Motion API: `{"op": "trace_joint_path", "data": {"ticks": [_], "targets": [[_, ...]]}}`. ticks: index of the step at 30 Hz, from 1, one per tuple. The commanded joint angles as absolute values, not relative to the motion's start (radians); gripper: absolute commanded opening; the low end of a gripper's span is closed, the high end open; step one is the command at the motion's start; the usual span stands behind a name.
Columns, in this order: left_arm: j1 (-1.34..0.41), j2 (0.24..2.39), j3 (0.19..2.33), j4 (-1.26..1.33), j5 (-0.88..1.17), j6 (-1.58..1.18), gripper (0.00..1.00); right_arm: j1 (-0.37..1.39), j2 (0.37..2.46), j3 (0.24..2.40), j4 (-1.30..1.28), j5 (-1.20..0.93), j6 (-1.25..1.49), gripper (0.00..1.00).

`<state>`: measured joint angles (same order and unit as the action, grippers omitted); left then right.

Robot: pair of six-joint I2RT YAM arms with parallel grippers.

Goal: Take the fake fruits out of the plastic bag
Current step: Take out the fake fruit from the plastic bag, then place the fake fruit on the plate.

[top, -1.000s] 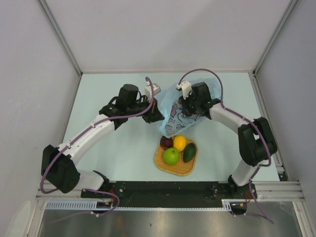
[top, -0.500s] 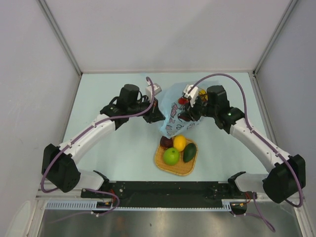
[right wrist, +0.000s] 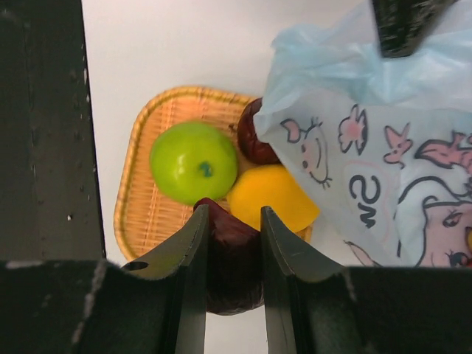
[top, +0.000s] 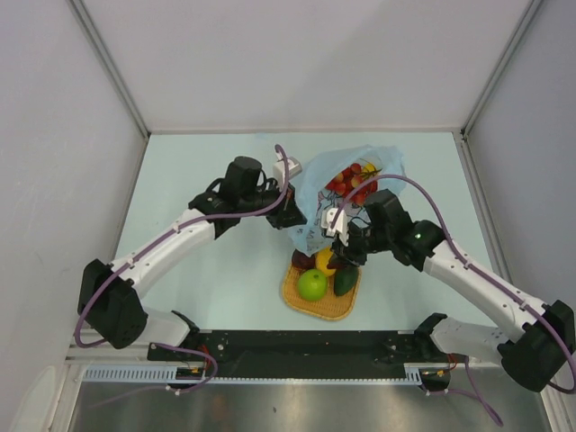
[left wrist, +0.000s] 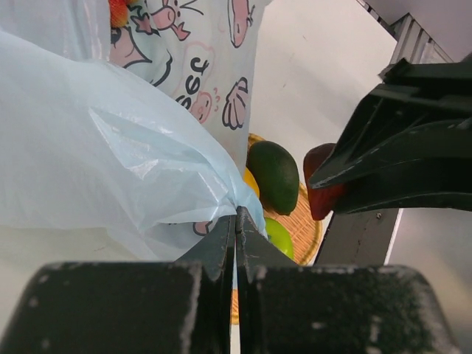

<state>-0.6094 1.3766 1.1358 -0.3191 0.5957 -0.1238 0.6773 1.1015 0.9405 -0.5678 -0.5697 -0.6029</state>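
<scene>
The pale blue plastic bag (top: pixel 317 184) lies behind the tray with its mouth open. Red berries (top: pixel 349 180) and a yellow fruit (top: pixel 369 168) show inside it. My left gripper (top: pixel 294 212) is shut on the bag's edge (left wrist: pixel 234 210). Well above the woven orange tray (top: pixel 331 309), my right gripper (top: pixel 339 247) is shut on a dark purple plum (right wrist: pixel 234 258). In the tray lie a green apple (top: pixel 312 284), a lemon (top: pixel 325 261), an avocado (top: pixel 346 279) and another plum (top: pixel 301 260), partly under the bag (right wrist: pixel 369 147).
Grey walls close in the pale table on three sides. The left gripper's fingers (right wrist: pixel 405 26) hang just beyond the tray in the right wrist view. The two arms' bases stand at the near edge.
My right gripper has come out of the bag with the plum and moved toward me over the tray. The bag's mouth now lies open, showing the berries. The left gripper shifted slightly.
</scene>
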Motion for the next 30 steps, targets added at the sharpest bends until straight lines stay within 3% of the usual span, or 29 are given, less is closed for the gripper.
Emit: {"op": "trace_joint_path", "data": {"ticks": [1, 14, 22, 23, 27, 30], "targets": [[-0.640, 1.387, 1.158, -0.299, 0.594, -0.129, 0.00, 0.687, 1.126, 0.910, -0.655, -0.614, -0.704, 0.02], [-0.689, 1.376, 1.095, -0.278, 0.618, -0.160, 0.00, 0.792, 1.106, 0.741, -0.572, -0.654, -0.568, 0.05], [-0.690, 1.350, 1.083, -0.284, 0.607, -0.153, 0.00, 0.815, 1.121, 0.657, -0.410, -0.591, -0.549, 0.11], [-0.690, 1.344, 1.081, -0.285, 0.603, -0.150, 0.00, 0.821, 1.123, 0.654, -0.400, -0.577, -0.552, 0.14], [-0.690, 1.327, 1.074, -0.290, 0.588, -0.146, 0.00, 0.824, 1.123, 0.646, -0.385, -0.549, -0.560, 0.52], [-0.690, 1.319, 1.068, -0.290, 0.589, -0.141, 0.00, 0.827, 1.112, 0.646, -0.393, -0.531, -0.551, 0.65]]}}
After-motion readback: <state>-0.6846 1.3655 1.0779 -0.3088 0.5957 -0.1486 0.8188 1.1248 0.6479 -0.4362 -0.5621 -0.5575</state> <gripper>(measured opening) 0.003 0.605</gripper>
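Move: Still gripped in the right fingers, the dark red fruit is bound for the free near-right corner of the basket, about 7 cm back of the right hand, straight in line sideways and 12 cm below. From that hand the avocado lies level ahead and 2 cm right, the green apple 2 cm back and 6 cm left, the yellow fruit 4 cm ahead and 3 cm left. From the left hand, that corner is roughly 14 cm back, 11 cm right and 16 cm down. Lowering the dark red fruit about 10 cm while drawing it back some 7 cm, the right hand brings it into the basket's near-right corner, its fingers tipping a little steeper; then it eases about 1 cm forward and opens around the fruit. The left hand, still pinching the bag's edge, shifts about 3 cm back and slightly down and right, towards the basket. ##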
